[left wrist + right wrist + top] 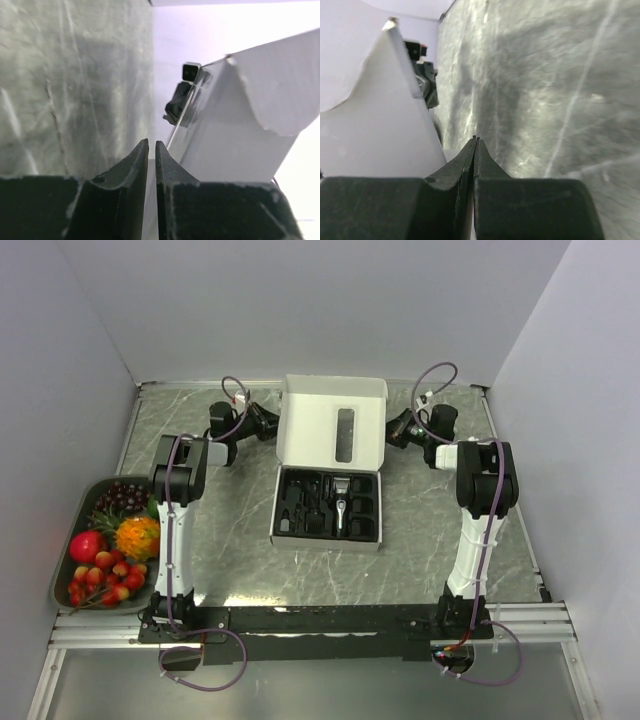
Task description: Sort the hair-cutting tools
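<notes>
An open white box (325, 543) lies mid-table, its black insert holding the black-and-silver hair clipper (341, 502) and small black pieces (300, 502) in compartments left of it. The lid (315, 435) stands raised at the back. My left gripper (270, 424) is at the lid's left edge. In the left wrist view its jaws (152, 142) are nearly together, with a thin white strip of the lid's flap (151, 167) between them. My right gripper (392, 430) sits at the lid's right edge with its jaws (476, 138) pressed shut. Whether it pinches cardboard cannot be told.
A dark tray (70, 530) of colourful fruit stands at the left table edge beside the left arm. Grey walls close in the back and both sides. The white lid fills the right of the left wrist view (250, 125) and the left of the right wrist view (370, 115).
</notes>
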Controlling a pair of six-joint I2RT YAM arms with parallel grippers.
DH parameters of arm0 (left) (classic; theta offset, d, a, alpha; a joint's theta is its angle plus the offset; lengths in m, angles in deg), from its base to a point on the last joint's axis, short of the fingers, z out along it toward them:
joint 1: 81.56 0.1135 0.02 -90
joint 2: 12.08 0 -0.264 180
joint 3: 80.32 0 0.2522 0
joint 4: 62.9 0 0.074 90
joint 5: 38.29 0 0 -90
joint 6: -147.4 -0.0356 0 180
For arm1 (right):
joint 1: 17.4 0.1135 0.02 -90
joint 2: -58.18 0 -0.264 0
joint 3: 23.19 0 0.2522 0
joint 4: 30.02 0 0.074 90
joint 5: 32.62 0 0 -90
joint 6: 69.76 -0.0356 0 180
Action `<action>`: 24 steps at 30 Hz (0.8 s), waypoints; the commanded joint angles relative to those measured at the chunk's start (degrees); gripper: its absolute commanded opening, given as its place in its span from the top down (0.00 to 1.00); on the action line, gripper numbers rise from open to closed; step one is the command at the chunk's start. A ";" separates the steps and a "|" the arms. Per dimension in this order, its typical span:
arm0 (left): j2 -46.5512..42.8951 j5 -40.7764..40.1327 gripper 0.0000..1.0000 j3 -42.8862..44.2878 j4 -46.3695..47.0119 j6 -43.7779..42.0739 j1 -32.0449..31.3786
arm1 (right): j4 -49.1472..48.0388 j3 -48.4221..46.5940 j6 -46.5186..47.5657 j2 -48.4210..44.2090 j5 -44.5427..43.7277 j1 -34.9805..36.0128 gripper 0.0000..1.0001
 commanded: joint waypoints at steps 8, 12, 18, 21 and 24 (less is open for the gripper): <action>-12.05 3.43 0.83 -16.18 22.09 6.99 -2.05 | -12.80 6.20 -2.20 -6.49 7.53 2.54 0.98; -16.00 2.99 0.83 -20.86 26.05 8.39 -3.01 | -11.76 10.50 0.42 -11.40 7.27 4.04 0.98; -21.80 2.28 0.84 -27.01 25.53 5.33 -4.33 | -8.24 15.69 5.26 -18.35 4.55 6.07 0.98; -24.79 1.84 0.84 -30.35 24.30 3.22 -4.42 | -6.23 17.98 7.28 -21.60 3.14 6.16 0.99; -27.87 0.62 0.84 -34.22 22.46 0.67 -4.51 | -2.89 19.83 10.01 -24.94 0.94 6.50 0.98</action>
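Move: The lid's middle lies about 12 cm to the left gripper's right and some 12 cm to the right gripper's left, roughly level with both in reach and height. From the left gripper, the open box's middle is some 15 cm back, 11 cm right and 8 cm lower; from the right gripper, it is 15 cm back, 13 cm left and as far below. The clipper in the box lies about 3 cm to the right of the box's middle. With both grippers kept nearly shut, swing the slanting lid towards the box from its outer side: draw the left gripper back about 13 cm, rising 8 cm mostly in the second half. Bring the right one back some 9 cm with it, edging inward to its left and rising late, turning slightly counter-clockwise. Keep the fingertips against the lid's outside near its two side edges. ##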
